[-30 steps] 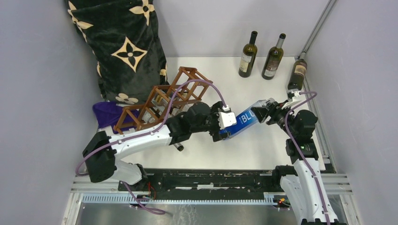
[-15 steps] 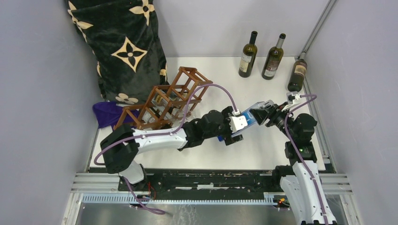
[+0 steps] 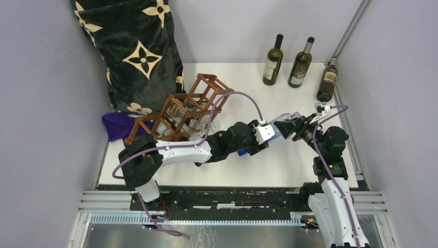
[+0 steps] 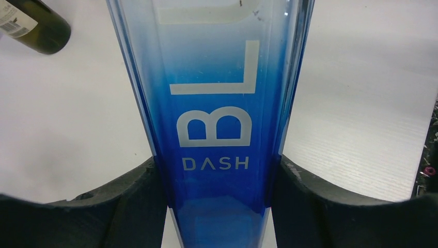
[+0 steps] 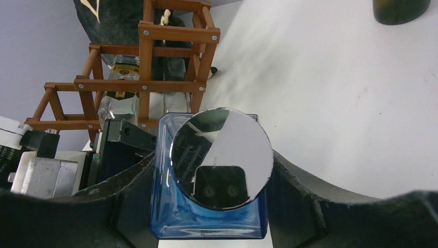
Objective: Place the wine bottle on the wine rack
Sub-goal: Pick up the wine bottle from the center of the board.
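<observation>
The wine bottle (image 4: 217,103) is a square blue glass one lettered BLU DASH, held off the table between both arms. My left gripper (image 4: 219,170) is shut on its lower body, both pads pressed against its sides. My right gripper (image 5: 209,170) is shut on the top end, just below the mirrored round cap (image 5: 222,150). From above, my left gripper (image 3: 267,135) and right gripper (image 3: 289,125) nearly meet, and only slivers of the wine bottle (image 3: 279,129) show. The reddish-brown wine rack (image 3: 181,111) stands tilted at the left; its bars (image 5: 150,85) fill the right wrist view's upper left.
Two dark green bottles stand at the back right (image 3: 272,61) and a third lies by the right wall, (image 3: 301,63), (image 3: 327,82); one shows in the left wrist view (image 4: 33,26). Clear bottles (image 3: 170,121) lie in the rack. A black flowered cushion (image 3: 134,51) and purple cloth (image 3: 118,126) sit behind it.
My left arm has slid right along the bottle toward the right gripper, and its jaws have closed onto the bottle's sides. The right gripper has kept its hold and barely moved.
</observation>
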Motion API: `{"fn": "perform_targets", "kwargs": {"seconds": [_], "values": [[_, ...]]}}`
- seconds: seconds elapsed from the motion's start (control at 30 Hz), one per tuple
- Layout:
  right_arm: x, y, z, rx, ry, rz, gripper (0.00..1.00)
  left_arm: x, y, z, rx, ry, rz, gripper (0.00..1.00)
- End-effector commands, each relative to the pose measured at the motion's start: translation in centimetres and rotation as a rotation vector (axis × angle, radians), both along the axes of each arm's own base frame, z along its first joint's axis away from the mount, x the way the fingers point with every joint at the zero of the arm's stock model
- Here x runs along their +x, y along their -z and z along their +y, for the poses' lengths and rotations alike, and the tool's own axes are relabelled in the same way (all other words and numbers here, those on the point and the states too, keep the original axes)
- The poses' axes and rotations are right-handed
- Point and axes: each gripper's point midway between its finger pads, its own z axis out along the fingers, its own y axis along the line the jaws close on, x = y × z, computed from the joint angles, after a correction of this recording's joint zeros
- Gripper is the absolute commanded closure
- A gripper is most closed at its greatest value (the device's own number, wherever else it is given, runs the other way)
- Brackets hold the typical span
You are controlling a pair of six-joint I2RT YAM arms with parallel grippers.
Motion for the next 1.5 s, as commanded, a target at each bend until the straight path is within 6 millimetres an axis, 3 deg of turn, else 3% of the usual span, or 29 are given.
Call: {"fn": "perform_targets", "kwargs": {"seconds": [0.0,0.1,0.17,0.4,0.67,0.83,0.97,1.47], "values": [[-1.4,-7.3,1.1,-0.014,-0.080,-0.247,0.69,-1.7,-5.5,-1.2,-0.095,0.094,0.036,0.98],[-1.8,-8.0,1.0,-0.075,-0.089,-0.281,0.23,-3.3,-7.1,-0.7,-0.109,0.134,0.098,0.98],[-2.0,-8.9,1.0,-0.118,-0.091,-0.302,0.02,-4.3,-7.5,-0.2,-0.101,0.152,0.143,0.98],[-2.5,-11.0,0.3,-0.258,-0.070,-0.353,0.02,-7.7,-6.8,2.1,-0.047,0.208,0.297,0.98],[-5.0,-12.0,2.4,-0.320,-0.208,-0.419,0.02,-10.8,-7.0,5.4,0.057,0.274,0.386,0.98],[-6.3,-10.9,3.6,-0.318,-0.292,-0.426,0.02,-13.2,-6.2,7.6,0.145,0.335,0.476,0.98],[-8.7,-9.6,5.4,-0.273,-0.436,-0.438,0.02,-15.4,-6.5,9.1,0.184,0.415,0.533,0.98],[-11.8,-2.9,7.4,-0.242,-0.637,-0.331,0.02,-16.9,-4.9,13.5,0.349,0.422,0.570,0.98]]}}
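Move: Both hands hold the blue bottle, the left near its base and the right at its cap end; its middle lies roughly 6 cm back, 10 cm left and 4 cm below the right hand. From the left hand, the wine rack's middle is about 35 cm left, 16 cm ahead and near hand height. A clear bottle poking out of it is some 17 cm left, 10 cm ahead and 5 cm lower. Right hand opens, lifts off the cap end and backs away; left carries the blue bottle some 22 cm back-left. ##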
